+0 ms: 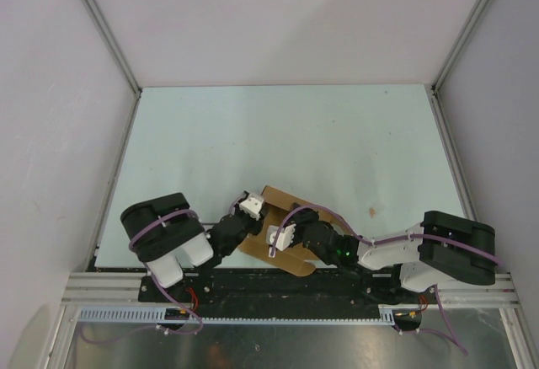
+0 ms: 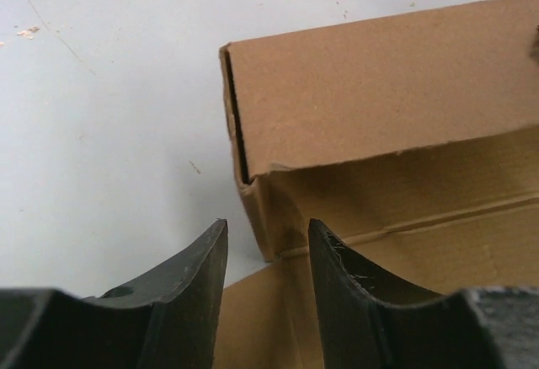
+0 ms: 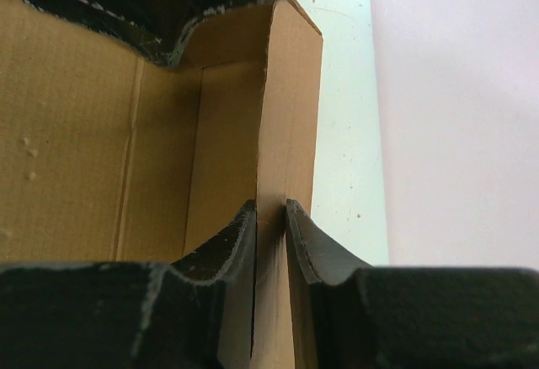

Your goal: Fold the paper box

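The paper box (image 1: 276,202) is brown cardboard, partly folded, lying at the table's near edge between my two arms. My left gripper (image 1: 250,205) is at its left end. In the left wrist view the left gripper (image 2: 266,226) is open, its tips just short of a raised corner of the box (image 2: 379,91), and a flat flap shows below the gap. My right gripper (image 1: 280,238) reaches over the box from the right. In the right wrist view the right gripper (image 3: 271,205) is shut on an upright side wall of the box (image 3: 290,91).
The pale green table (image 1: 278,133) is enclosed by white walls at the back and on both sides. A metal rail (image 1: 286,289) runs along the near edge under the arm bases. A small brown speck (image 1: 371,211) lies right of the box.
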Available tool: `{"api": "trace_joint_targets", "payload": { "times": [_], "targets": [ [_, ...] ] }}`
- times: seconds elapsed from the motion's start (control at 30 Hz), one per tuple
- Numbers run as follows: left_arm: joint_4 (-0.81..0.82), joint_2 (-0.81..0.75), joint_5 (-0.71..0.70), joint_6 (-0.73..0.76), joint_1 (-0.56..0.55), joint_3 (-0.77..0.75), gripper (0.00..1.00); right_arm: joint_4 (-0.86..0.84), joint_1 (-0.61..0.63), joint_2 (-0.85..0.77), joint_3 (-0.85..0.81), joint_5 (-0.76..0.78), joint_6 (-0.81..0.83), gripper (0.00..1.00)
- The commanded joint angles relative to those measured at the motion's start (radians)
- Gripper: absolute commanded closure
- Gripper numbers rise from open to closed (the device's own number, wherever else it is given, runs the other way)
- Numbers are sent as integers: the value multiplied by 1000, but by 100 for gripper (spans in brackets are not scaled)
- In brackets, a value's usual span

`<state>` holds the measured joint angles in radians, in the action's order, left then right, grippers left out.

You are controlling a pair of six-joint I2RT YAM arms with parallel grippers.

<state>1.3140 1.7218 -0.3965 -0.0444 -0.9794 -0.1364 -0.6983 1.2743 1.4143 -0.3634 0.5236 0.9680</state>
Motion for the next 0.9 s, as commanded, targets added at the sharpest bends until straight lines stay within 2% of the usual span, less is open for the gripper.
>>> {"api": "trace_joint_targets", "payload": {
  "times": [0.0, 0.2, 0.23, 0.4, 0.53, 0.73, 0.83, 0.87],
  "targets": [
    [310, -92, -15, -6, -11, 55, 51, 59, 2, -5, -2, -63, -46, 78],
    [309, -208, -10, -55, -27, 129, 50, 68, 3, -9, -2, -70, -52, 72],
    [309, -249, -13, -66, -30, 183, 50, 68, 3, -6, -2, -70, -54, 70],
    [301, -353, -82, -98, -71, 270, 51, 60, 4, -6, 0, -71, -52, 65],
    [275, -430, -113, -107, -93, 294, 51, 51, 3, -12, 0, -66, -48, 56],
    [182, -602, -152, -133, -114, 328, 51, 56, 3, -63, 0, -63, -45, 45],
    [81, -741, -189, -155, -117, 334, 50, 63, 7, -109, 0, -69, -49, 42],
    [-23, -783, -202, -161, -116, 327, 50, 66, 7, -120, -3, -79, -58, 41]
  ]
}}
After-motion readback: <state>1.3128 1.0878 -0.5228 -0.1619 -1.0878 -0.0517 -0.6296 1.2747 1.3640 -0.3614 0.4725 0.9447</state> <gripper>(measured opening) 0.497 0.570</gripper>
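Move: The paper box's far wall is already pinched between the right fingers at its top edge; its left corner stands about 7 cm to the left and 3 cm farther out, its middle some 2 cm lower. From the half-open left hand, just clear of it, that corner is about 4 cm ahead, 1 cm right and 2 cm higher. Nearer the bases, the unfolded near flap lies about 11 cm back, 3 cm right and 3 cm below the left hand. The box's far wall is let go by the right fingers, which spread to either side of it while that hand stays nearly in place, easing only about 1 cm back. The left hand, already free, draws away from the left corner, rising some 16 cm and a little back, its fingers still half open and tipping up by about 30 degrees. ##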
